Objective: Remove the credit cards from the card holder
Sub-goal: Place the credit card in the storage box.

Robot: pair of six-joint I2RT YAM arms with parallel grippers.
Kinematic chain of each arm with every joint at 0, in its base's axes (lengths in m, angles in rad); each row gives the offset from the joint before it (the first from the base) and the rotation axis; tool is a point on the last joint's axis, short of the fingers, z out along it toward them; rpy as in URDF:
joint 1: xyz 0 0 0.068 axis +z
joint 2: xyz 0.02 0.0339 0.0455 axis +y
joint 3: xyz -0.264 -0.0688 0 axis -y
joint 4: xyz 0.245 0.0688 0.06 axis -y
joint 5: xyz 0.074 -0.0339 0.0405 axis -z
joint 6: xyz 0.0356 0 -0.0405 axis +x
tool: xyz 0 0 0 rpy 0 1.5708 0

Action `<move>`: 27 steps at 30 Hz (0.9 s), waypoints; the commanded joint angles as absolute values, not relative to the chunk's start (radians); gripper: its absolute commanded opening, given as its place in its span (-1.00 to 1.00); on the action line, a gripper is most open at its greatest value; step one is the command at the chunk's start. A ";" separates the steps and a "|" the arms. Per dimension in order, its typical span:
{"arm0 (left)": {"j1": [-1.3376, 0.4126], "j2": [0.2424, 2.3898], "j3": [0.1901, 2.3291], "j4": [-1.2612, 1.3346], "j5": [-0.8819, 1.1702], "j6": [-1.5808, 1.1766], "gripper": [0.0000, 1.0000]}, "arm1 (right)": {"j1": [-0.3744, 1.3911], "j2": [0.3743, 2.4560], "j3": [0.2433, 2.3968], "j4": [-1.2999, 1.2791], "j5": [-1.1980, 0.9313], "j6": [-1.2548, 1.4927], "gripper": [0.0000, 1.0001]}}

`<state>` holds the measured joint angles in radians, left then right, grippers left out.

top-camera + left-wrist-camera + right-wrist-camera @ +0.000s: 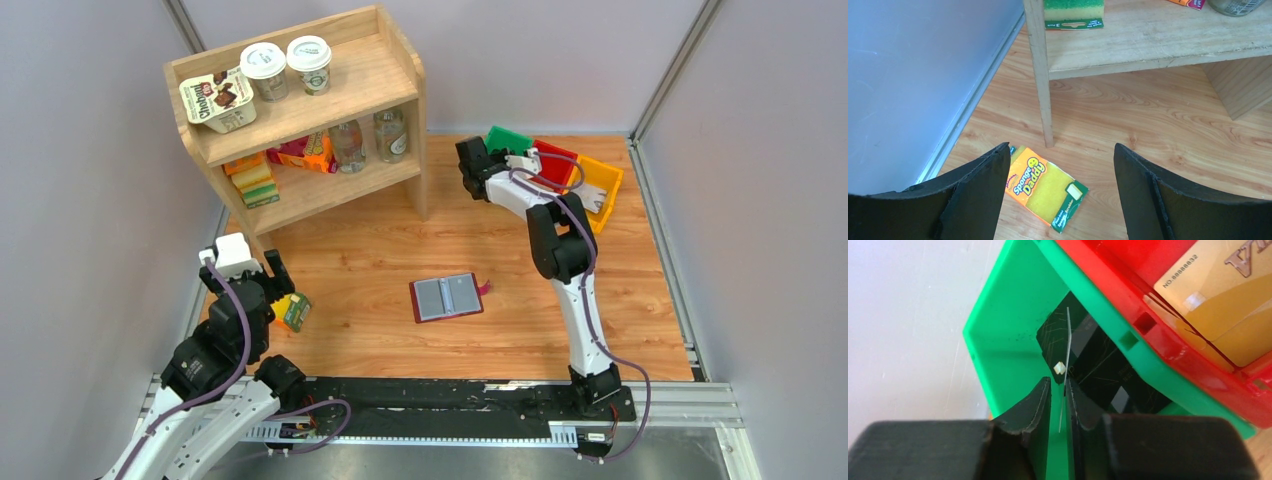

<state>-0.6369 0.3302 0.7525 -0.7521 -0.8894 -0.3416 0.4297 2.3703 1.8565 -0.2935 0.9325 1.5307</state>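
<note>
The card holder [446, 297] lies open and flat on the table's middle, maroon with grey sleeves facing up. My right gripper [497, 150] is at the far right over the green bin [1008, 340]. Its jaws [1059, 382] stand a narrow gap apart, with a thin card [1067, 340] edge-on between them, close to the right finger and apart from the left one. A black credit card [1108, 370] lies in the green bin below. A gold card [1218, 305] rests in the red bin [1128, 285]. My left gripper [1060, 150] hangs open and empty at the near left.
A wooden shelf [330, 110] with cups, bottles and sponges stands at the back left. A Sponge Daddy pack [1045, 187] lies on the floor under my left gripper, near the shelf leg [1045, 100]. A yellow bin [600, 185] sits beside the red one. Grey walls enclose the table.
</note>
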 commanded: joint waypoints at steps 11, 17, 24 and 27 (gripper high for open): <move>-0.630 0.337 0.752 -0.759 -0.911 -0.327 0.65 | 0.483 2.189 1.688 -0.154 0.957 1.444 -0.05; -0.630 0.348 0.755 -0.755 -0.905 -0.321 0.65 | 0.497 2.018 1.534 -0.086 0.931 1.306 0.14; -0.630 0.388 0.761 -0.759 -0.867 -0.313 0.65 | 0.497 1.737 1.304 -0.110 0.685 0.973 0.27; -0.630 0.399 0.764 -0.759 -0.844 -0.308 0.65 | 0.502 1.611 1.177 -0.152 0.583 0.862 0.29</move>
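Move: With a black credit card edge-on between my right fingertips, I am just above the green storage box, whose middle lies some 2 cm ahead, 2 cm right and 4 cm below. The red box is beside it, about 11 cm to my right and 2 cm back; the yellow box some 22 cm right and 6 cm back. From my left hand the green box is roughly 42 cm ahead, 47 cm right and 22 cm lower. I keep spreading my right fingers, already starting to part, to let go of the card into the green box, sinking about 1 cm as they open. Then I pull out, back towards my base by about 11 cm and up some 10 cm with gathering speed, turning the hand roughly 25 degrees counter-clockwise, fingers opening wide. ##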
